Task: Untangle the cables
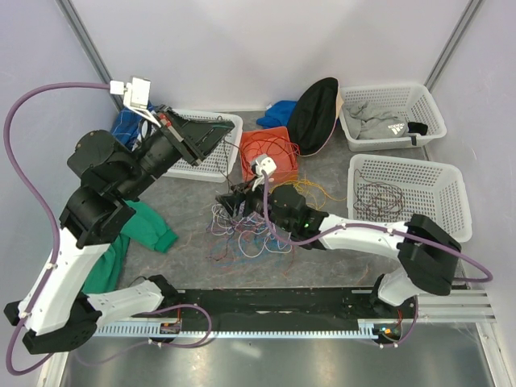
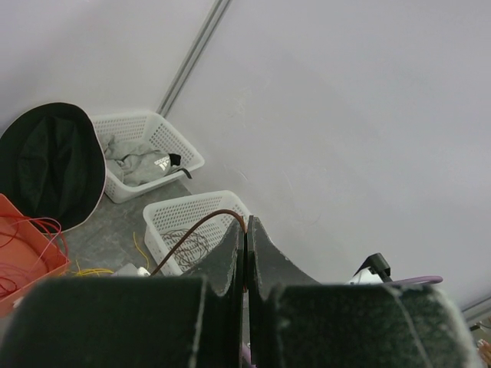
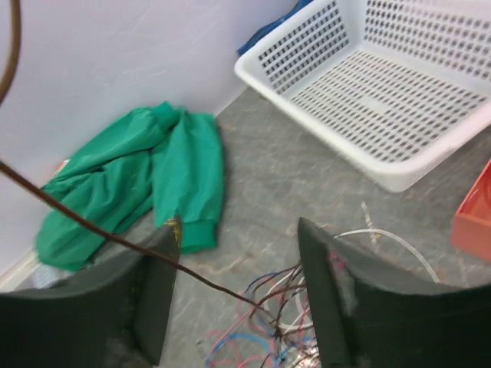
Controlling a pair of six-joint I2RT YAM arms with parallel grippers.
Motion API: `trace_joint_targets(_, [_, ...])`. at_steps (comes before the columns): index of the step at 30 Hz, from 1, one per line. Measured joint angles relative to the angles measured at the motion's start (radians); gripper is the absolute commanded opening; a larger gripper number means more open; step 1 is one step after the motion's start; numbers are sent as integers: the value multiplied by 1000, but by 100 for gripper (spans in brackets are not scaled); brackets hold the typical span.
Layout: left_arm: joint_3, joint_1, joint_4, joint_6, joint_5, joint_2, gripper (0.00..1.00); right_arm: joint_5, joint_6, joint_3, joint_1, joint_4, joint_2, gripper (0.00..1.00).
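Note:
The cables (image 1: 242, 230) lie as a loose tangle of red, blue, purple and white wires on the grey table. My left gripper (image 1: 214, 139) is raised over the left basket. Its jaws (image 2: 246, 230) are shut on one brown cable (image 2: 192, 234), which arcs down and away. That brown cable (image 3: 115, 238) runs slack across the right wrist view into the tangle (image 3: 288, 314). My right gripper (image 1: 232, 198) hovers well above the table at the tangle's far edge. Its fingers (image 3: 157, 284) stand open, the knot of wires lying between them below the tips (image 3: 238, 228).
An orange tray (image 1: 284, 135) holds red wires. A black hat (image 1: 314, 113) leans behind it. White baskets: left (image 1: 230, 121), far right with grey cloth (image 1: 431, 113), right with brown wires (image 1: 455, 201). Green cloth (image 1: 141, 230) lies left, blue cloth (image 1: 278, 111) at the back.

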State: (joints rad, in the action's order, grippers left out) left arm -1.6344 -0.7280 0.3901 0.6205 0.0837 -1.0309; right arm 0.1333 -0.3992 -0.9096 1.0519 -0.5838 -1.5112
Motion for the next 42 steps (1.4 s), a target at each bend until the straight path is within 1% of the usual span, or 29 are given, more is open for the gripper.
trace_joint_targets(1, [6,0,1,0,-3,6,2,12,3,-6,0,-17,-16,19])
trace_joint_targets(2, [13,0,1,0,-6,15,2,24,-1,-15,0,-33,-32,5])
trace_joint_targets(3, [21,0,2,0,-8,23,2,31,6,-21,-1,-43,-39,0])
trace_joint_targets(6, [43,0,6,-1,-29,50,2,78,18,-22,-1,-49,-16,0])
trace_joint_targets(8, [60,0,6,-6,-58,72,2,112,42,-23,-1,0,48,0])
trace_joint_targets(10, [84,0,8,-16,-97,108,2,137,75,-51,-1,105,135,0])
trace_joint_targets(11, [100,0,5,-22,-125,129,2,149,93,-95,-1,175,174,0])
trace_joint_targets(13, [128,0,4,-33,-174,173,2,163,132,-260,-2,339,226,0])
trace_joint_targets(16, [186,0,-14,-46,-244,243,2,172,179,-535,-2,510,275,0])
trace_joint_targets(18, [235,0,-46,-51,-281,291,2,178,199,-675,-2,585,312,0])
trace_joint_targets(21, [318,0,-79,-56,-320,344,2,185,217,-797,-2,670,372,0])
trace_joint_targets(24, [414,-9,-113,-56,-304,375,5,174,219,-835,4,766,413,0])
trace_joint_targets(26, [492,-8,-128,-56,-303,405,25,172,218,-836,4,827,406,0])
trace_joint_targets(27, [539,-5,-128,-55,-296,426,37,174,218,-836,1,856,397,0])
trace_joint_targets(28, [586,-4,-138,-54,-281,448,60,174,218,-836,-1,889,386,0])
trace_joint_targets(29, [621,-5,-138,-57,-270,466,73,174,218,-835,-1,909,375,0])
trace_joint_targets(30, [661,-5,-140,-57,-258,486,99,174,218,-830,-1,929,362,0])
trace_joint_targets(34, [756,-3,-144,-46,-241,524,100,174,218,-789,-1,999,338,0])
trace_joint_targets(37, [808,-3,-166,-46,-238,558,99,174,216,-760,-1,1022,338,0])
trace_joint_targets(42, [937,-3,-307,-40,-149,636,98,174,207,-719,-1,1027,338,0])
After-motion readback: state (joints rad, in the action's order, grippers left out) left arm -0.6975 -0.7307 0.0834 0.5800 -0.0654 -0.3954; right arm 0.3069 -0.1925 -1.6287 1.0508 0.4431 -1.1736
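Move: The brown cable hangs between your right gripper's open fingers, only 1 to 2 cm forward and about 1 cm left of the hand point. From there the tangled pile is roughly 22 cm below and 3 cm right, level in reach; the orange box lies some 22 cm forward and 9 cm right, the left white basket 25 cm forward and 14 cm left, both about 20 cm lower. From the left gripper, which already holds the cable higher up, that stretch is about 30 cm below, 5 cm forward and 3 cm left. Shut the right gripper on the hanging brown cable and haul it up about 37 cm, swinging right and somewhat back with the fingertips tipping up, then ease partway down. Meanwhile draw the still closed left gripper about 9 cm left, then sink it, opening wide on the way so it lets go of the cable. ##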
